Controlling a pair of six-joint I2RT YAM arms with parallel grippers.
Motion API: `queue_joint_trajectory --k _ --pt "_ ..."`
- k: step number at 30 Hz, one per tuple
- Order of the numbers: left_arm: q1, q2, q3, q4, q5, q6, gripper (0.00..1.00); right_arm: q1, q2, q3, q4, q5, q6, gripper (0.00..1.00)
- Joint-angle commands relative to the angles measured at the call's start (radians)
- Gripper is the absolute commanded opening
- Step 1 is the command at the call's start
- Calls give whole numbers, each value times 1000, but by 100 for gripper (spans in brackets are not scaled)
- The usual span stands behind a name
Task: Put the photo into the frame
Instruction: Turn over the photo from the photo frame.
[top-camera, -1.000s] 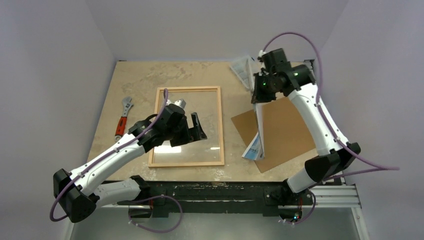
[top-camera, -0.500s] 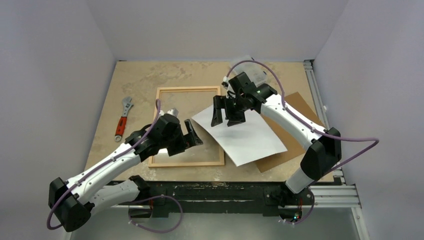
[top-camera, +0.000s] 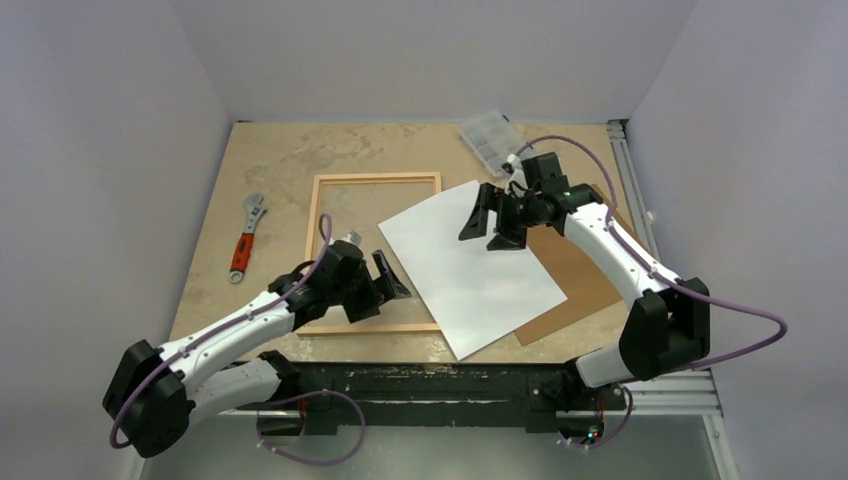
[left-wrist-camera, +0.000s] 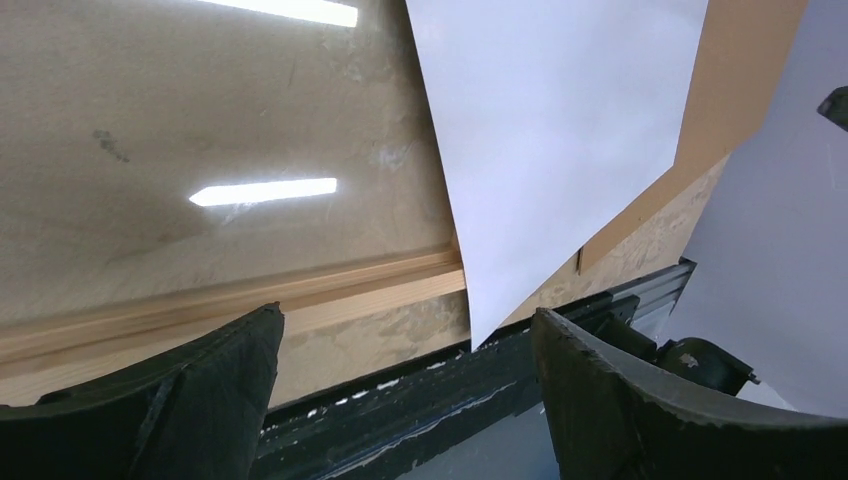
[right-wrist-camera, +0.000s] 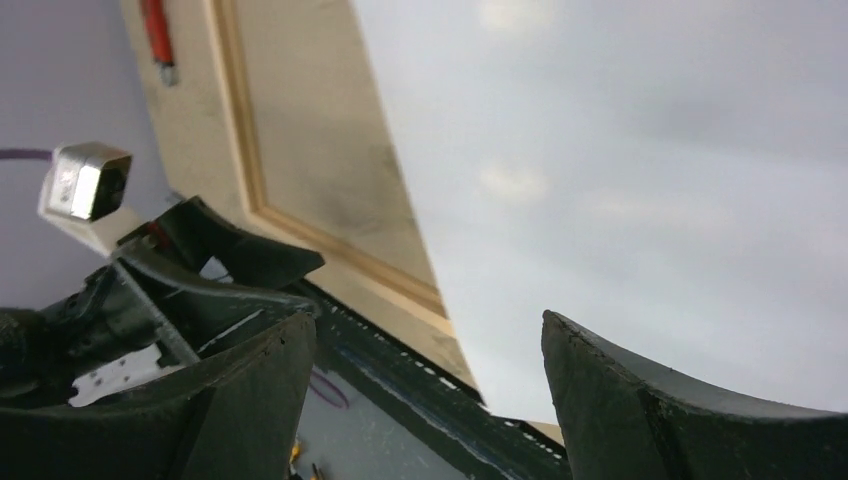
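The photo (top-camera: 470, 265) lies flat with its plain white back up, tilted. Its left part covers the right rail of the frame (top-camera: 378, 178) and its right part rests on the brown backing board (top-camera: 580, 265). My right gripper (top-camera: 490, 228) hovers open over the photo's far right corner, holding nothing. My left gripper (top-camera: 385, 285) stands open over the frame's near right part, just left of the photo's edge. The left wrist view shows the photo (left-wrist-camera: 560, 130) crossing the frame's near rail (left-wrist-camera: 300, 300). In the right wrist view the photo (right-wrist-camera: 620, 180) fills the right side beside the frame (right-wrist-camera: 250, 150).
A red-handled wrench (top-camera: 245, 238) lies left of the frame. A clear plastic box (top-camera: 488, 135) sits at the back, behind the right gripper. The table's near edge with the black rail (left-wrist-camera: 420, 400) lies close below the photo's near corner.
The right gripper swung the upright photo leftward, opened and let it go. The photo now lies flat across the frame's right side, and the right gripper has come down. The left gripper moved lower.
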Motion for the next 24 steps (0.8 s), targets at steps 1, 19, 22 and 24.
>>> queue_joint_trajectory --k 1,19,22,24 --pt "30 95 -54 283 99 -40 90 -83 -13 -89 -35 93 -87 82" --pt "30 440 -75 771 99 -160 72 -193 112 -473 277 56 22 79" --pt "18 480 -75 812 90 -177 70 -195 122 -486 287 47 25 78" --pt "9 498 -81 859 86 -189 69 -195 112 -498 296 43 32 78"
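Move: The turned-over photo, white side up, lies with its middle almost straight under my right hand, about 2 cm ahead and some 16 cm below. The brown board shows about 22 cm to that hand's right and 2 cm ahead. From my left hand the photo's middle is roughly 13 cm ahead, 19 cm right and 8 cm below; the frame's middle is about 17 cm ahead and 4 cm left, at the same depth. I drop my open right hand about 15 cm onto the photo's white back, swinging it some 7 cm right and a little back, tipping it about 20 degrees down, then holding it low. Meanwhile I take my left hand forward, right and down, 5 to 6 cm each way, to the photo's left edge over the frame, rolling it some 15 degrees and partly closing its fingers. ##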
